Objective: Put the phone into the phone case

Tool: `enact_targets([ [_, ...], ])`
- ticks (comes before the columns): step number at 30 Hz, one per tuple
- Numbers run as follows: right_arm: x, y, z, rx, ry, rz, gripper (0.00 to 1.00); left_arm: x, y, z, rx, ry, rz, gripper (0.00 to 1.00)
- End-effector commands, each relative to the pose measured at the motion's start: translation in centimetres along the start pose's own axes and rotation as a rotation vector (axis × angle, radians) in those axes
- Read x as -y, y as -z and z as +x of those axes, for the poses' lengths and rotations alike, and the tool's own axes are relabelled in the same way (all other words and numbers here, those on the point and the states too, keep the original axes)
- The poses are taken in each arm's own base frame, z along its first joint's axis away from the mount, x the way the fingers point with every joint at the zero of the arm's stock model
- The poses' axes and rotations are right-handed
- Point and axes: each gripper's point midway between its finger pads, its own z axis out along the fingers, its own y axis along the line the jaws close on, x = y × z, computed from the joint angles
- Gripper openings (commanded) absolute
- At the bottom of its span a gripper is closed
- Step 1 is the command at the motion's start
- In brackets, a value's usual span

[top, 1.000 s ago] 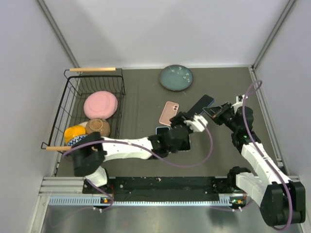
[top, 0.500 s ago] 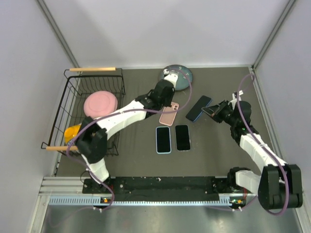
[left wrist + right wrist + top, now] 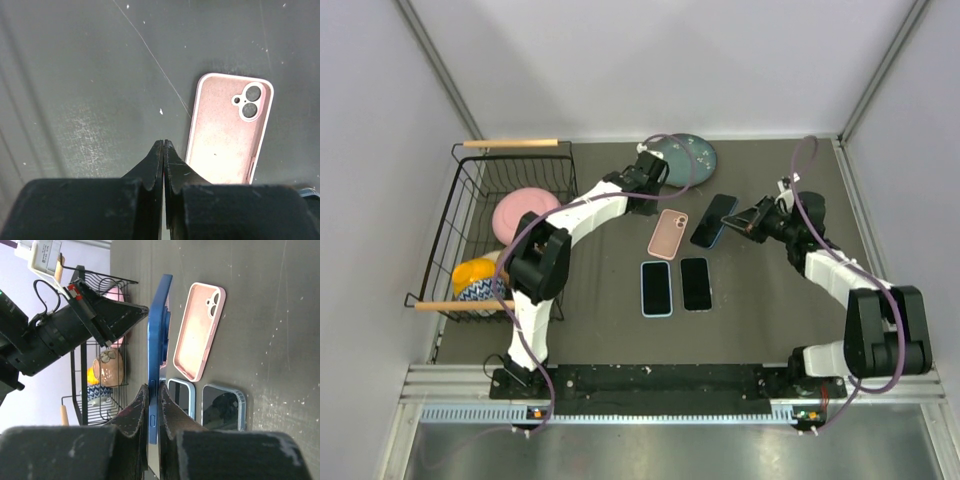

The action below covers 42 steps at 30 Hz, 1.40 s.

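Observation:
The pink phone case (image 3: 668, 232) lies open side up on the dark table, its camera cut-out at the far right corner. In the left wrist view the case (image 3: 230, 127) lies just right of my left gripper (image 3: 164, 143), which is shut and empty above bare table. From above, that gripper (image 3: 651, 186) hovers between the teal plate and the case. My right gripper (image 3: 744, 224) is shut on the blue phone (image 3: 713, 220), held screen up just right of the case. In the right wrist view its fingers (image 3: 154, 390) pinch the phone (image 3: 159, 335) by its broad faces.
Two dark-faced phones with light blue rims (image 3: 656, 287) (image 3: 695, 283) lie side by side in front of the case. A teal plate (image 3: 682, 160) sits at the back. A black wire basket (image 3: 470, 215) at the left holds a pink plate (image 3: 523, 212) and bowls.
My left arm has swung from the middle of the table to the far side near the teal plate, and its jaws have closed. The right gripper has carried the blue phone leftward, closer to the pink case.

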Motion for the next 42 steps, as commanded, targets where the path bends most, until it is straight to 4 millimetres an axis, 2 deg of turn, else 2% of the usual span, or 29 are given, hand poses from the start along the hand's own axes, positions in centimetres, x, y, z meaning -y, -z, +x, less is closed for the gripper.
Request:
enact_targets([
  [1,-4.2,-2.1,-1.7,-0.026,0.090,-0.134,0.00,0.0,-1.1,0.7,-0.046,0.050,0.002,0.00],
  [6,-3.7,-4.9,-1.1,-0.087,0.047,-0.134,0.00,0.4,-1.9,2.6,-0.096,0.052,0.025,0.00],
  [7,-3.0,-5.7,-0.6,-0.108,0.026,-0.125,0.00,0.5,-1.9,2.8,-0.100,0.061,0.031,0.00],
  [9,-3.4,-6.6,-0.8,-0.101,0.020,-0.146,0.00,0.4,-2.2,3.5,-0.099,0.079,0.045,0.00],
  [11,-2.1,-8.0,0.1,-0.130,-0.011,-0.112,0.00,0.8,-2.1,3.9,-0.101,0.094,0.078,0.00],
  [13,-1.9,-9.2,0.6,-0.148,-0.017,-0.105,0.00,0.7,-2.3,4.9,-0.122,0.099,0.081,0.01],
  [14,-0.8,-10.0,1.1,-0.166,-0.040,-0.087,0.00,0.7,-2.5,5.2,-0.130,0.096,0.081,0.01],
  [18,-0.6,-11.7,2.3,-0.210,-0.037,-0.112,0.00,0.2,-2.6,6.4,-0.154,0.100,0.062,0.02],
  [25,1.3,-13.7,4.3,-0.268,-0.088,-0.062,0.00,1.2,-2.3,6.1,-0.141,0.132,0.131,0.04],
  [31,2.7,-15.1,4.2,-0.282,-0.083,-0.019,0.00,1.4,-2.5,6.1,-0.147,0.131,0.154,0.04],
  [36,4.7,-15.4,4.1,-0.277,-0.050,0.075,0.00,2.1,-2.3,6.3,-0.164,0.125,0.195,0.04],
  [42,6.3,-15.7,5.4,-0.324,-0.044,0.098,0.03,3.0,-2.4,6.4,-0.180,0.122,0.243,0.06],
])
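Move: The pink phone case, where the held phone is to go, lies about 14 cm to the right hand's left, 5 cm ahead and some 12 cm below. From the left hand the case is roughly 5 cm to the right, 3 cm back and 8 cm down. The plate sits about 22 cm beyond the case and 4 cm right of it; the blue-cased phone is 15 cm nearer than the case and 3 cm left, the black phone 14 cm nearer and 7 cm right. The phone, still pinched by the right hand at its right edge, goes down about 11 cm and as far left, with a smaller reach forward, its left long edge into the case as the wrist tips down some 15 degrees. The left hand, fingers staying shut, sinks 7 cm and back to the case's left wall, then edges right against it. ##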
